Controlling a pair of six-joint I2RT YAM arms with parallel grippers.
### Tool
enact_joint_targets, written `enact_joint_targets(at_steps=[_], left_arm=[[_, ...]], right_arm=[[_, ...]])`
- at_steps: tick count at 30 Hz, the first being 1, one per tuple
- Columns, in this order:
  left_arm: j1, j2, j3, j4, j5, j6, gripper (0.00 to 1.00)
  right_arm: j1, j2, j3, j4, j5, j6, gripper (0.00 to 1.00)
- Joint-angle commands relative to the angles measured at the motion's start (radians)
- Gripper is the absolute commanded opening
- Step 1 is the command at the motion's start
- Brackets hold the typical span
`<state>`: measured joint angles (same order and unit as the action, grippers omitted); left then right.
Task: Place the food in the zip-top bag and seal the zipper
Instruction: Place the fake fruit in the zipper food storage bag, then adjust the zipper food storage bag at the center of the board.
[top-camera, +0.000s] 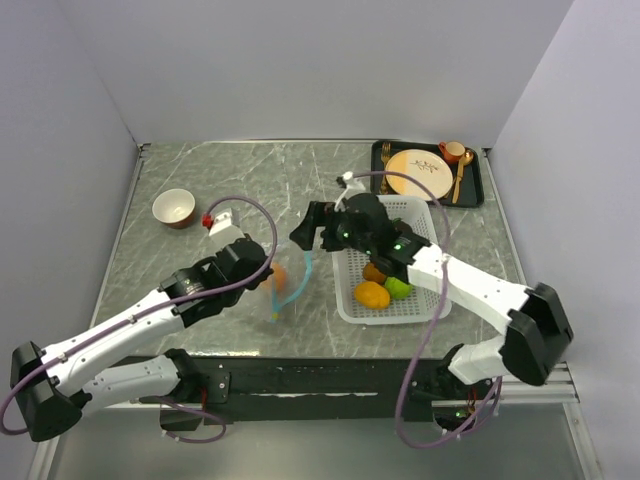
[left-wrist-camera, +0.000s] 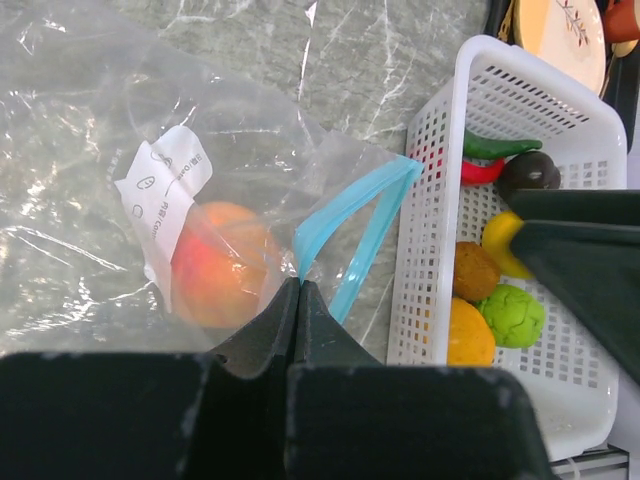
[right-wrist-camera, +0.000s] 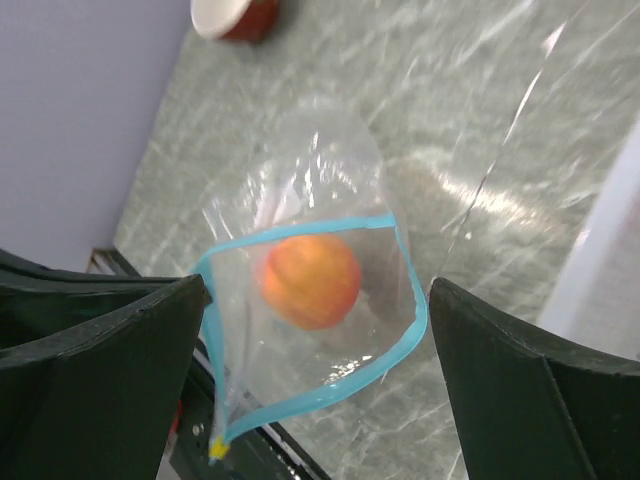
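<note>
The clear zip-top bag (left-wrist-camera: 120, 130) hangs with its mouth held open, and a peach-pink food piece (right-wrist-camera: 310, 280) lies inside it. My left gripper (left-wrist-camera: 298, 285) is shut on the blue-teal zipper (left-wrist-camera: 345, 215) at the bag's rim. My right gripper (right-wrist-camera: 318, 290) is open just above the bag mouth, its fingers either side of it, holding nothing. In the top view it (top-camera: 312, 228) sits between the bag (top-camera: 283, 280) and the white basket (top-camera: 425, 235). More food lies in the basket: orange (left-wrist-camera: 468, 333), lime-green (left-wrist-camera: 512, 315), brown (left-wrist-camera: 475, 270), yellow (left-wrist-camera: 503, 240), red pepper (left-wrist-camera: 480, 172), green pepper (left-wrist-camera: 500, 147).
A black tray (top-camera: 480, 190) with a tan plate (top-camera: 418, 172), a cup and a spoon stands at the back right. A small bowl (top-camera: 174, 207) sits at the back left. The walls close in on three sides.
</note>
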<state>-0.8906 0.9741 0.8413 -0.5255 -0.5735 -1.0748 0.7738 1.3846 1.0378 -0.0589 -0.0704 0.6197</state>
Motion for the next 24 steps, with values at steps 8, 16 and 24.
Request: enact_joint_targets(at_steps=[8,16,24], left_arm=[[0.001,-0.156,-0.05,-0.001,-0.065,-0.102,0.01],[0.001,-0.19,-0.035,-0.023,-0.084,-0.117,0.01],[0.001,-0.173,-0.03,-0.016,-0.085,-0.12,0.01]], right_arm=[[-0.208,-0.15,-0.091,-0.199,0.218,0.028,1.0],[-0.263,-0.199,-0.154,-0.038,-0.095,0.002,1.0],[-0.117,-0.04,-0.044,-0.009,-0.201,-0.005,0.92]])
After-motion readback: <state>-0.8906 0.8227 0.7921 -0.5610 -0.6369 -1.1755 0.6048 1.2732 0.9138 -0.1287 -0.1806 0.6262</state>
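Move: The right hand, open and empty, has the blue-edged mouth of the bag about 6 cm to its left, some 3 cm back and 7 cm below. The basket's middle lies roughly 17 cm to its right, level with it and 12 cm down, with the mango about 13 cm right, 8 cm back and as low. The left hand pinches the bag's edge; the peach inside lies about 8 cm below it, 2 cm ahead and 1 cm left. Still pinching the blue edge, the left hand hoists the bag about 3 cm and draws it some 2.5 cm left, its left side dipping slightly, then sinks partway back. Fingers spread wide and touching nothing, the right hand swings away from the bag about 14 cm right, a little forward and lower, turning clockwise, then reverses and comes roughly halfway back left. ##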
